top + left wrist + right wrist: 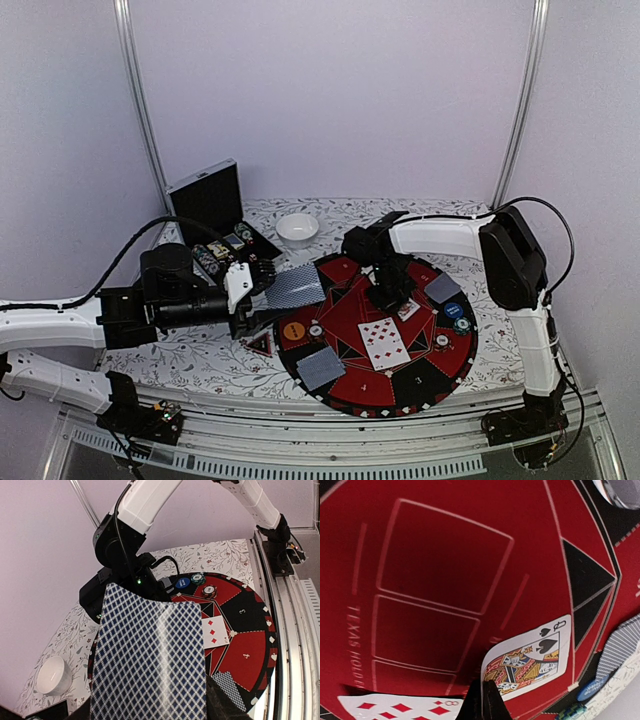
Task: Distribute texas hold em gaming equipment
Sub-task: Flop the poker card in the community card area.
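My left gripper [258, 296] is shut on playing cards [296, 287] with grey-blue backs, held just left of the round mat [400, 400]. Their chequered back [150, 660] fills the lower middle of the left wrist view and hides the fingertips. My right gripper [487, 702] is shut on a corner of a queen of spades [530, 657], low over the mat's red middle. An eight of diamonds [383, 342] lies face up. Face-down cards [320, 368] [443, 288], an orange button [293, 330], a blue button [455, 310] and chips [442, 341] sit round the mat.
The open silver case [212, 200], with chips in it, stands at the back left. A small white bowl [297, 227] sits behind the mat. The right arm [440, 236] reaches across the mat's far side. The table's front rail [330, 440] runs below the mat.
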Robot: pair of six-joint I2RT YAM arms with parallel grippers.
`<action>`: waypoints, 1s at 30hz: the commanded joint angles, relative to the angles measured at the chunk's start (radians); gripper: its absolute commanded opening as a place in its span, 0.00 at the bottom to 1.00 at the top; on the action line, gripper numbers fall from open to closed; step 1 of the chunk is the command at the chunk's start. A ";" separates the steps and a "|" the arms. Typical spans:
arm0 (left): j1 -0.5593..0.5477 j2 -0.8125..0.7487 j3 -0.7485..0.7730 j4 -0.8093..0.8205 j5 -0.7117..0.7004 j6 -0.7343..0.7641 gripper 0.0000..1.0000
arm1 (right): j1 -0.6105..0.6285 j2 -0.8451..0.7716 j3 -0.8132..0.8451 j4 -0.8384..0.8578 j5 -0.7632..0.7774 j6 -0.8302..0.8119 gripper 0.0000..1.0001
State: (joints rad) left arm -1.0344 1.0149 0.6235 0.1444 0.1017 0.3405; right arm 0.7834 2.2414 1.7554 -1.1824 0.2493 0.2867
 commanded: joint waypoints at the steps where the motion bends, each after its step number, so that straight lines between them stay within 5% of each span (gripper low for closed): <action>1: -0.012 -0.005 0.018 0.035 0.010 -0.004 0.53 | -0.002 -0.025 0.011 0.147 -0.217 -0.036 0.02; 17: -0.011 -0.010 0.018 0.034 0.010 -0.004 0.53 | -0.065 -0.018 -0.026 0.308 -0.410 0.046 0.04; 30: -0.012 -0.006 0.018 0.034 0.012 -0.002 0.53 | -0.067 -0.149 -0.039 0.366 -0.552 -0.003 0.50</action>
State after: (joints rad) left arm -1.0344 1.0149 0.6235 0.1444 0.1036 0.3408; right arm 0.7170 2.2017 1.7172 -0.8688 -0.2111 0.3099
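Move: The right gripper still pinches the queen of spades by its near-left corner, right at the mat. The open slot in the community card area has its middle about 4 cm to the left and 3 cm ahead. The two face-up cards already laid there are centred some 7 cm back and 2 cm left; a face-down card lies about 12 cm right and 7 cm ahead. From the left gripper, high up with the deck, that slot is roughly 14 cm ahead, 23 cm right and 23 cm below. Slide the queen about 8 cm to the left with the right gripper, almost level and low over the mat, easing slightly forward as it goes into the slot beyond the two face-up cards. Meanwhile tilt the wrist some 30 degrees so the fingertips swing left, then open the fingers about halfway, let go of the card and just begin to rise. ##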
